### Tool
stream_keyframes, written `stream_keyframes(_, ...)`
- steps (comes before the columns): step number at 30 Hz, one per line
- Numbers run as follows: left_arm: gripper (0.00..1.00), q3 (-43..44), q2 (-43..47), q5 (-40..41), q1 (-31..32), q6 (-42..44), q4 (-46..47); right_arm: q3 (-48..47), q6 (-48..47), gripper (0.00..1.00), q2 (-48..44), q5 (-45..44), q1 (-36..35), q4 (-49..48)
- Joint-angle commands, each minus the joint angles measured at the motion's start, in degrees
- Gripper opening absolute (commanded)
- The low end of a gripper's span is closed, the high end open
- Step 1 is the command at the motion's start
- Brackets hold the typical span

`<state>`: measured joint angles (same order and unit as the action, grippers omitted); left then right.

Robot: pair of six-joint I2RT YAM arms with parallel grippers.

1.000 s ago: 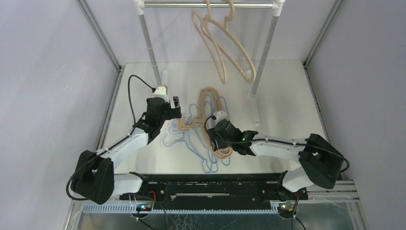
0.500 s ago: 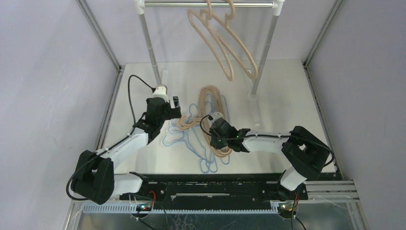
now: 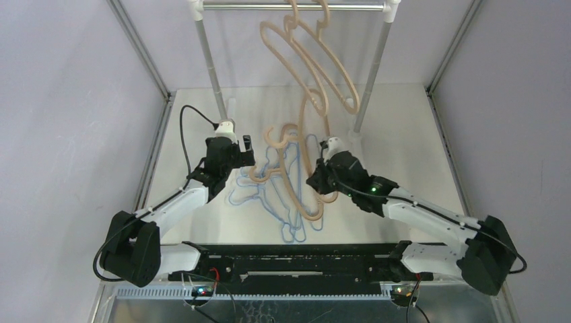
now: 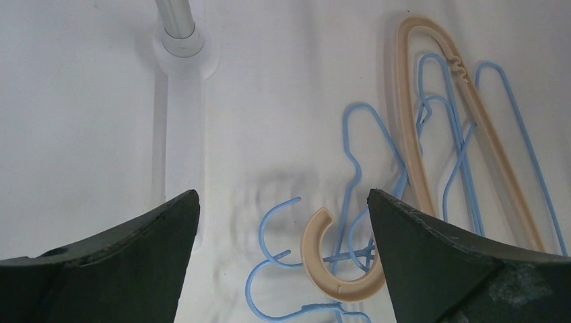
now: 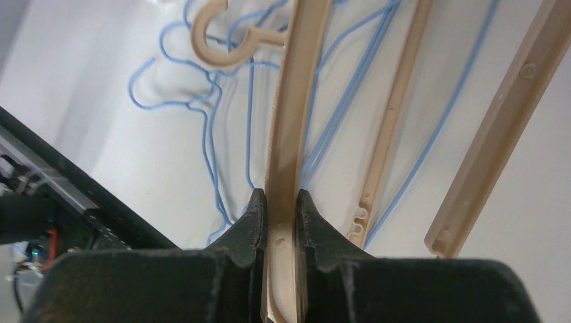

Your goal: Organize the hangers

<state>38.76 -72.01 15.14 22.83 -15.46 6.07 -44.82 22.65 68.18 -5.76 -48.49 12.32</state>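
Note:
Two tan hangers [image 3: 316, 64] hang on the silver rail [image 3: 296, 5]. My right gripper [image 3: 318, 180] is shut on the bar of a third tan hanger [image 5: 288, 128] and holds it above the table; the right wrist view shows the jaws [image 5: 281, 198] clamped on it. A fourth tan hanger lies below, its hook [image 3: 259, 176] among several light-blue wire hangers [image 3: 269, 202]. My left gripper [image 3: 246, 151] is open and empty, hovering over that tan hook [image 4: 330, 266] and the blue wire hooks [image 4: 273, 232].
The rail's two posts [image 3: 212, 67] [image 3: 374, 74] stand on white feet on the table; the left foot [image 4: 178, 40] is just beyond my left gripper. Grey walls close in both sides. A black bar [image 3: 303, 259] runs along the near edge.
My right gripper has moved right and away from the pile, lifting the tan hanger with it. The two hung hangers have swung. The left arm has not moved.

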Motion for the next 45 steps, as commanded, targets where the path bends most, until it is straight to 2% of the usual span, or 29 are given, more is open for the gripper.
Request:
stream_keyframes(1, 1.0, -0.39, 1.05, 1.31, 0.2, 0.09, 2.03, 0.89, 1.87, 0.02, -5.27, 5.51, 4.69, 0.04)
stream_keyframes(6, 0.99, -0.79, 1.1, 1.94, 0.2, -0.32, 2.45, 1.91, 2.13, 0.01, -8.65, 9.65, 9.21, 1.61)
stream_keyframes(13, 0.99, -0.56, 0.21, 1.39, 0.2, -0.61, 2.8, 2.71, 3.61, 0.01, -13.35, 23.69, 14.59, 2.52)
stream_keyframes(19, 0.99, -0.58, 0.2, 1.47, 0.2, -0.78, 2.98, 0.28, 5.66, 0.02, -12.83, 35.6, 13.61, 0.22)
stream_keyframes(24, 0.99, -0.92, 0.68, 1.54, 0.2, -0.88, 3.16, -5.25, 3.17, 0.02, -9.4, 33.57, 6.6, 1.76)
stream_keyframes(32, 0.99, -1.1, 1.06, 1.26, 0.19, -1.06, 3.16, -9.81, 4.12, 0.01, -7.93, 34.41, 5.07, -1.35)
stream_keyframes(38, 0.99, -1.06, 1.05, 1.43, 0.15, -0.97, 3.15, -9.21, 2.4, 0.01, -11.79, 30.81, 5.29, 5.68)
stream_keyframes(45, 0.99, -1.06, 1.07, 1.37, 0.2, -1.08, 3.11, -6.07, 2.02, 0.01, -21.89, 25.73, 8.31, 14.07)
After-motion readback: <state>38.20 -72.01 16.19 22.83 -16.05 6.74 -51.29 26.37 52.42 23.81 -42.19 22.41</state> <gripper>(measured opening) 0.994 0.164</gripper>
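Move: In the right fingers a beige hanger is already held clear of the table. The rail it is meant for has its middle about 30 cm ahead, 8 cm left and 36 cm above that hand. Two hung hangers dangle some 26 cm ahead, 3 cm left and 22 cm up. The last beige hanger on the table lies 11 cm ahead, 5 cm left and 12 cm below. From the left hand the rail's middle is roughly 17 cm ahead, 15 cm right and 37 cm up. Keeping its pinch on one end of the beige hanger, the right hand first swings about 4 cm to the right, then draws back and sweeps left while climbing, and lastly eases right again. It ends roughly 11 cm higher and 7 cm nearer the base, turned some 20 degrees counter-clockwise with its left side raised about as much. ##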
